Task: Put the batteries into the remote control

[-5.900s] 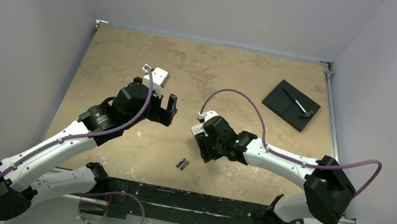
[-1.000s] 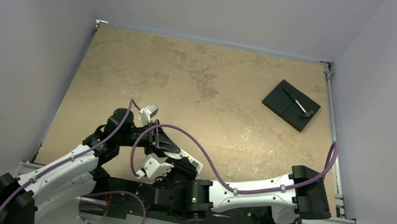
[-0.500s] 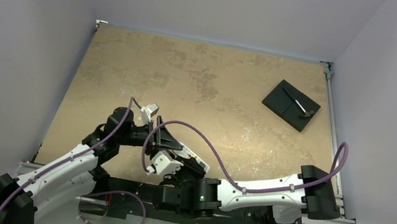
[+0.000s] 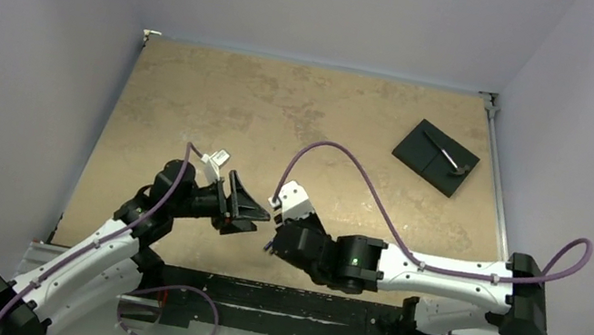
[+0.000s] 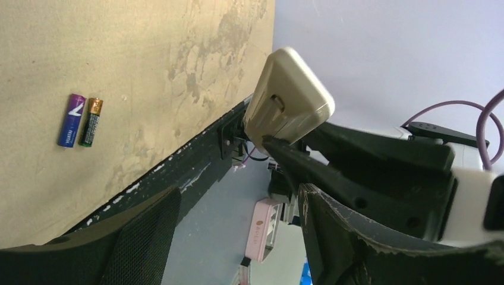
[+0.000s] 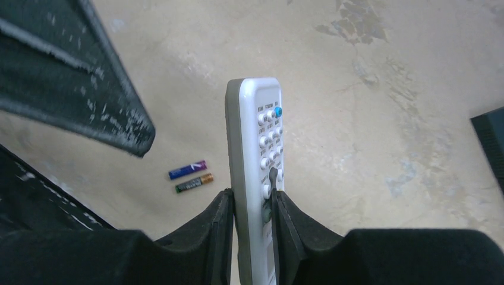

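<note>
My right gripper point(image 6: 254, 205) is shut on the lower part of the remote control point(image 6: 257, 142). The remote stands upright between the pads with its white button face toward the right finger. In the left wrist view its cream end point(image 5: 289, 101) sticks up out of the right gripper's dark fingers. Both batteries point(image 6: 190, 176) lie side by side on the table, one purple-blue, one dark with a copper end, and show again as the batteries point(image 5: 80, 120). My left gripper point(image 5: 238, 237) is open and empty. From above, the left gripper point(image 4: 252, 210) faces the right gripper point(image 4: 271, 241) across a small gap.
A black square plate point(image 4: 435, 156) with a thin grey strip on it lies at the back right. The table's dark front rail point(image 5: 178, 169) runs just below the grippers. One left finger point(image 6: 77, 77) hangs in the upper left of the right wrist view.
The left gripper has closed a little but is still open and empty. The right arm has swung out from the near edge and carried the remote up.
</note>
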`<state>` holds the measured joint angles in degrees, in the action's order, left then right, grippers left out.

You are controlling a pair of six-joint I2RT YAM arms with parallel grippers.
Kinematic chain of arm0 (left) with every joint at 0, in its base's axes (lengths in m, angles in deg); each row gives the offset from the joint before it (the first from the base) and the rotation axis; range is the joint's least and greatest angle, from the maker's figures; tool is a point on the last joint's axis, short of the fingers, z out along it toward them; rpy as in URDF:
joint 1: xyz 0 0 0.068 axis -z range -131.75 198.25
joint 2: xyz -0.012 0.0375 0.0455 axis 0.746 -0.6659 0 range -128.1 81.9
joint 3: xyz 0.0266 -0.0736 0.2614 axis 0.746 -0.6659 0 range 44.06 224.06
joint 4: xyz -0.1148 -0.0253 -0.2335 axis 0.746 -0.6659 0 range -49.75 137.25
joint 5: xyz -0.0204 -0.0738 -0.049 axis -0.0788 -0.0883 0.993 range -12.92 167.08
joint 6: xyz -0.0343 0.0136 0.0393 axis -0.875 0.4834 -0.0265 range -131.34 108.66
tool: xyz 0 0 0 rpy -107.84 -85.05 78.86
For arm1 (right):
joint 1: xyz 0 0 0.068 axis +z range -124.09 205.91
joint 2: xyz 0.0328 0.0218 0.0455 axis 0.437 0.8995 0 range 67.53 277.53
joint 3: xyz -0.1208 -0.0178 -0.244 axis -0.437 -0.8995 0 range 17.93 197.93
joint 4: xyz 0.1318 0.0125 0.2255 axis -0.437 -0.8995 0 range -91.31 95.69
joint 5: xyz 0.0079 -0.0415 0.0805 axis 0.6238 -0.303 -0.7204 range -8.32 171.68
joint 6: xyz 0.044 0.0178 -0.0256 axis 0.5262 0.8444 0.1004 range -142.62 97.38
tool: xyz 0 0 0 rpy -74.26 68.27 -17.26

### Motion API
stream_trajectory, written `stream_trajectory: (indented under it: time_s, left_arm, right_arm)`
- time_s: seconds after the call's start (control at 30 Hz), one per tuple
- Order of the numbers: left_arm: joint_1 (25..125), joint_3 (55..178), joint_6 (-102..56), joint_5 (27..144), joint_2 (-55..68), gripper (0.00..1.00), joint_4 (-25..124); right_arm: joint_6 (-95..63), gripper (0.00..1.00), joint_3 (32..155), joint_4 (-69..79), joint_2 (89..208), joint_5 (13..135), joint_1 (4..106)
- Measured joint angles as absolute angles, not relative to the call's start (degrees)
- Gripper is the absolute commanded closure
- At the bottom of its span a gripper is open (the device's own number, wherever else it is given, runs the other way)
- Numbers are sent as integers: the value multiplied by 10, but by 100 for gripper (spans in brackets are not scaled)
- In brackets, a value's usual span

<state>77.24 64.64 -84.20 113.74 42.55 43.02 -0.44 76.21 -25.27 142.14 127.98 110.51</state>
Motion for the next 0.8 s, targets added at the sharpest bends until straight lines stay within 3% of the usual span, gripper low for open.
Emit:
stream_trajectory:
  time_s: [0.43,0.8]
  left_arm:
    - [772,646,-826,1128,440,30,439]
    - [772,639,-857,1150,446,30,539]
  right_arm:
    - [87,100,700,-122,1356,1135,983]
    - [181,100,614,46,1266,1103,953]
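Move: Level with the open left gripper and roughly 9 cm to its right is the remote control, about 3 cm farther out, already held by the right hand. The two batteries lie on the table some 15 cm below the left gripper, 4 cm to its right and 1 cm back. From the right hand, the left gripper's fingers are about 10 cm to the left and 1 cm back; the batteries are 6 cm left, 2 cm back and some 16 cm below. Rolling the held remote by about 45 degrees, its left side rising, the right hand carries it forward nearly 4 cm and then mainly up, some 5 cm in all, keeping its pinch. The left hand first stays put, then rises about 4 cm beside the remote's back, fingers still open and tilting up slightly, without touching it. ##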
